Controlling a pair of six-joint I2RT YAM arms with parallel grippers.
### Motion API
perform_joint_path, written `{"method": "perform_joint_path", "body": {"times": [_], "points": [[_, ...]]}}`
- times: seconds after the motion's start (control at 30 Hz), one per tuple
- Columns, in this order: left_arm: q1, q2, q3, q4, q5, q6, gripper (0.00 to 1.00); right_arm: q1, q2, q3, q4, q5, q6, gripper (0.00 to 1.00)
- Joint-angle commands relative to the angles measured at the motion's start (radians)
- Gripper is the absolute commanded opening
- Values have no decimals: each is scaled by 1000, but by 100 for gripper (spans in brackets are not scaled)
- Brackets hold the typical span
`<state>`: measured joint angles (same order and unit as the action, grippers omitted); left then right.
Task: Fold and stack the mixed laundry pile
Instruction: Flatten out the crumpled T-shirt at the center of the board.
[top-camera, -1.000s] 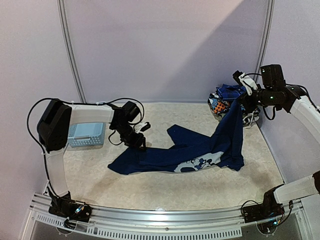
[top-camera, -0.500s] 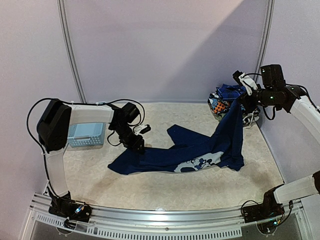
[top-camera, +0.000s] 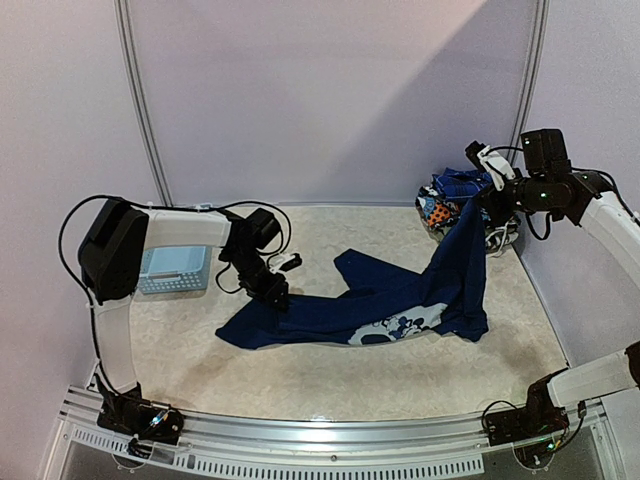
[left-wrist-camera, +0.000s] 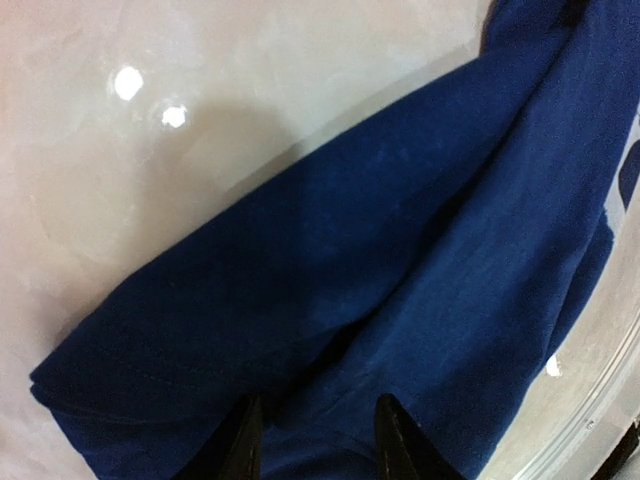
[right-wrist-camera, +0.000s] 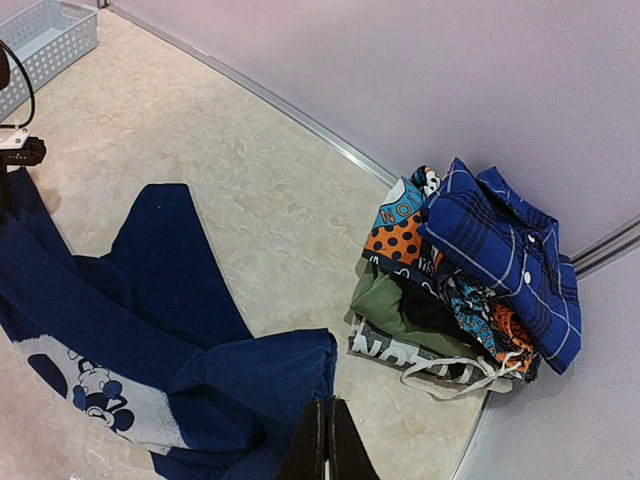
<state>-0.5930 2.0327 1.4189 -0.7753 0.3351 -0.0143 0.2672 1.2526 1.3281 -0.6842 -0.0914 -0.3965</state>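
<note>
A navy T-shirt (top-camera: 400, 300) with a pale cartoon print lies spread across the table's middle. One corner of it is lifted high at the right, and my right gripper (top-camera: 487, 195) is shut on that corner; in the right wrist view the hem hangs from the closed tips (right-wrist-camera: 327, 405). My left gripper (top-camera: 277, 292) is down on the shirt's left part. In the left wrist view its fingers (left-wrist-camera: 245, 440) stand apart with navy cloth (left-wrist-camera: 400, 250) under and between them. The mixed laundry pile (right-wrist-camera: 470, 270) sits at the back right, with a blue plaid shirt (right-wrist-camera: 510, 250) on top.
A light-blue slotted basket (top-camera: 175, 268) stands at the left, behind the left arm. The pile (top-camera: 445, 200) lies against the back wall's rail, in the right corner. Pale marbled table (top-camera: 330, 375) shows in front of the shirt.
The left gripper has shifted slightly down on the shirt's left part. The right arm and the lifted corner have not moved.
</note>
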Motion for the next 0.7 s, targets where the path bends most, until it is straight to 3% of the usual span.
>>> {"method": "perform_joint_path", "body": {"times": [0.0,0.47,0.67], "points": [[-8,24,23,-9,57,14,38,-5,-3,-12,2,-13,10,0],[-14,2,15,-4,83,14,18,-5,-4,-13,6,-13,12,0],[-14,-64,53,-39,11,45,8,-5,1,-10,11,11,-2,0]]}}
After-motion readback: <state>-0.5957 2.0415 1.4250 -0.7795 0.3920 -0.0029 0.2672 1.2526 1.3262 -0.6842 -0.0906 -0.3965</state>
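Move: The T-shirt's lengthwise fold is directly under the left fingertips, about 1 cm below the hand point. The shirt's near-left corner is some 11 cm to the left and 7 cm back, its white print about 25 cm to the right and 5 cm back, and the sleeve sticking out is 16 cm right and 7 cm ahead. From the right hand, high up, that fold is roughly 40 cm left, 5 cm back and 28 cm lower. The left fingers pinch the navy cloth, narrowing from nearly half open to almost shut on the fold beneath them, while the hand stays low and creeps about 1 cm right and back. The wrist keeps pointing steeply down, hardly turning. The right hand stays still, keeping its closed grip on the shirt's raised far end. ##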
